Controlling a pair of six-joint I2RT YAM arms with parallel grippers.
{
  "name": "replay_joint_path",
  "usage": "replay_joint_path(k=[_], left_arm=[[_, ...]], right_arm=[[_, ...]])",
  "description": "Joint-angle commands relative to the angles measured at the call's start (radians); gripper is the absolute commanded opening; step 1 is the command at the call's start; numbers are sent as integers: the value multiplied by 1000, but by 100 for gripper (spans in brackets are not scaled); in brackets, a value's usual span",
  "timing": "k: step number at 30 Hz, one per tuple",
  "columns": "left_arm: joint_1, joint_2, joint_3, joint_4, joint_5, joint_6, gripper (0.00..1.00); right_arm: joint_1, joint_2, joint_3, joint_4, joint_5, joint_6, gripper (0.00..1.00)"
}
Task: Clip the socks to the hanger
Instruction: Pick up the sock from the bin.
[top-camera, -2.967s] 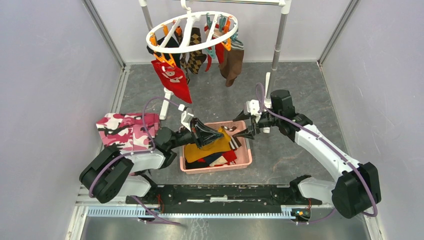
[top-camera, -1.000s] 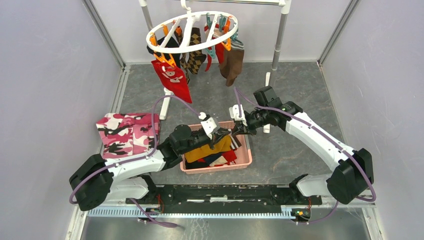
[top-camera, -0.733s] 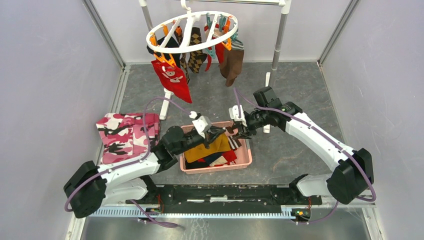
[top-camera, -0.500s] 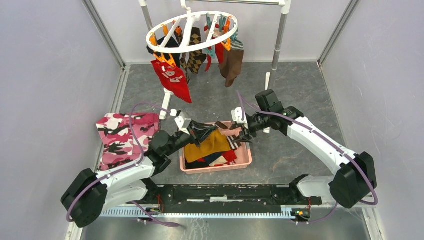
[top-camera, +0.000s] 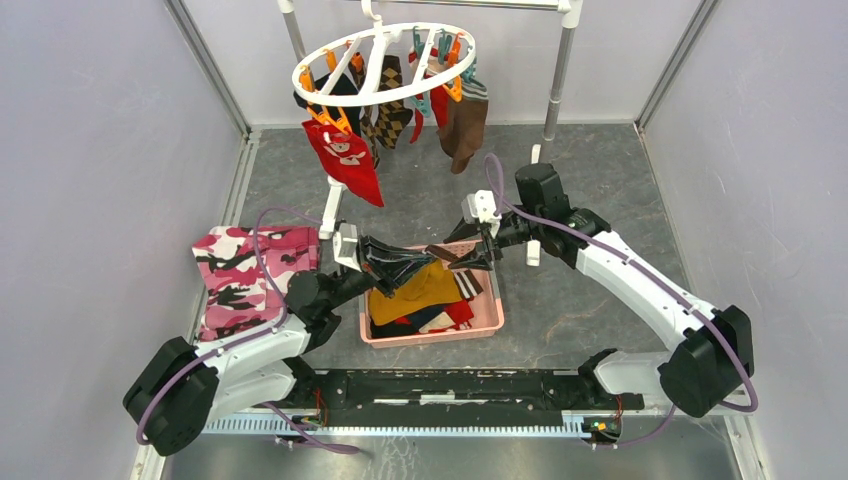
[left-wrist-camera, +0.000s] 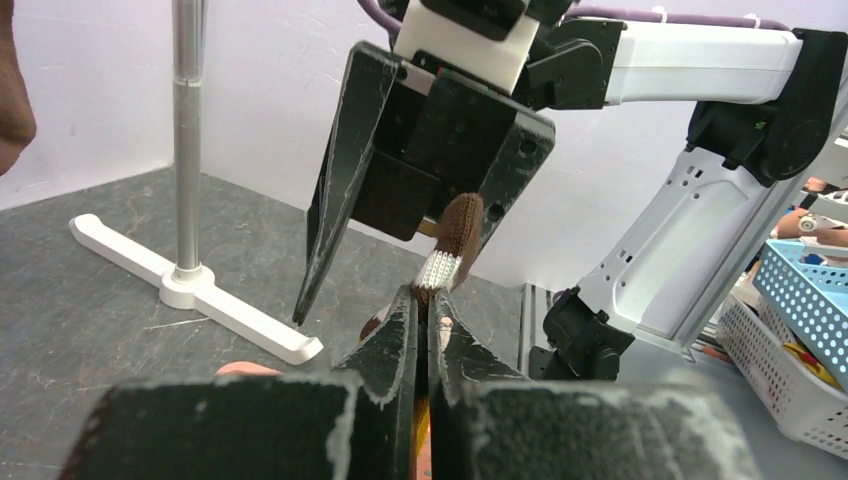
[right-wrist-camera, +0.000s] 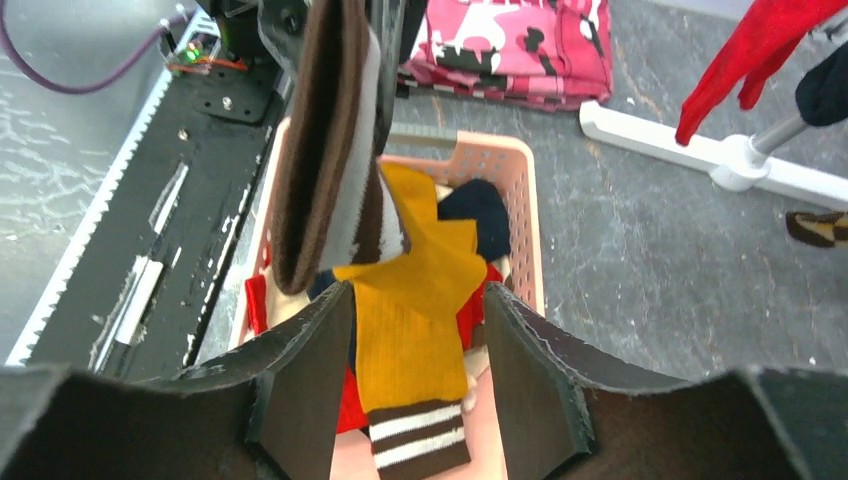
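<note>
The white round hanger (top-camera: 385, 58) hangs at the back with a red sock (top-camera: 345, 160), an argyle sock (top-camera: 392, 112) and a brown sock (top-camera: 464, 125) clipped on. My left gripper (top-camera: 430, 263) (left-wrist-camera: 427, 296) is shut on a brown sock with white stripes (left-wrist-camera: 449, 246) (right-wrist-camera: 328, 130), held over the pink basket (top-camera: 490, 322). My right gripper (top-camera: 463, 250) (right-wrist-camera: 418, 335) is open just beyond the sock's free end, its fingers (left-wrist-camera: 335, 190) on either side without gripping. More socks, a mustard one (right-wrist-camera: 415, 310) on top, lie in the basket.
A pink camouflage cloth (top-camera: 245, 265) (right-wrist-camera: 510, 45) lies left of the basket. The metal rack's white feet (top-camera: 330, 205) (left-wrist-camera: 190, 300) and poles (top-camera: 558, 70) stand behind the basket. Grey walls close in both sides.
My right gripper has closed a little near the striped sock, rising slightly. My left arm has risen a little with the sock in its jaws.
</note>
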Motion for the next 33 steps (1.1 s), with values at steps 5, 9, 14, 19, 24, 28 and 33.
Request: replay_joint_path(k=[5,9,14,19,24,28,33], left_arm=[[5,3,35,77,19,-41,2],[5,16,42,81,13,-44,2],[5,19,43,75,11,-41,2],[7,12,37,56,-8,-31,2],[16,0,28,23,-21,-19,15],[42,-42,11,-10,19,-2,29],[59,-174,20,-243,95,150,51]], right_arm=[[6,-7,87,54,-106,99,50],[6,-15,89,54,-115,120,33],[7,-24,95,51,-114,126,11],[6,-31,104,43,-132,126,0],[5,-34,99,36,-140,127,0],[3,-31,89,37,-160,136,0],[2,-31,57,44,-169,135,0]])
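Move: The striped cuff of the mustard sock already sticks out of the left hand's shut tips, its middle about 3 cm to that hand's right and 1 cm above. From the open right hand the cuff is some 4 cm up, 1 cm back and 1 cm left. The second mustard sock lies in the bin roughly 3 cm left of the left hand, level fore and aft, about 18 cm below; its striped cuff is about 16 cm under the right hand, 1 cm to the right. The sock's brown-and-white cuff, still pinched by the nearly motionless left hand, is met from below by the open right hand, which rises quickly some 3 cm, then shuts on it and eases up about 1 cm more while drifting back 2 cm in all. Only once the right fingers are closed does the left hand open about halfway and start drawing back to its left by about 1 cm. ##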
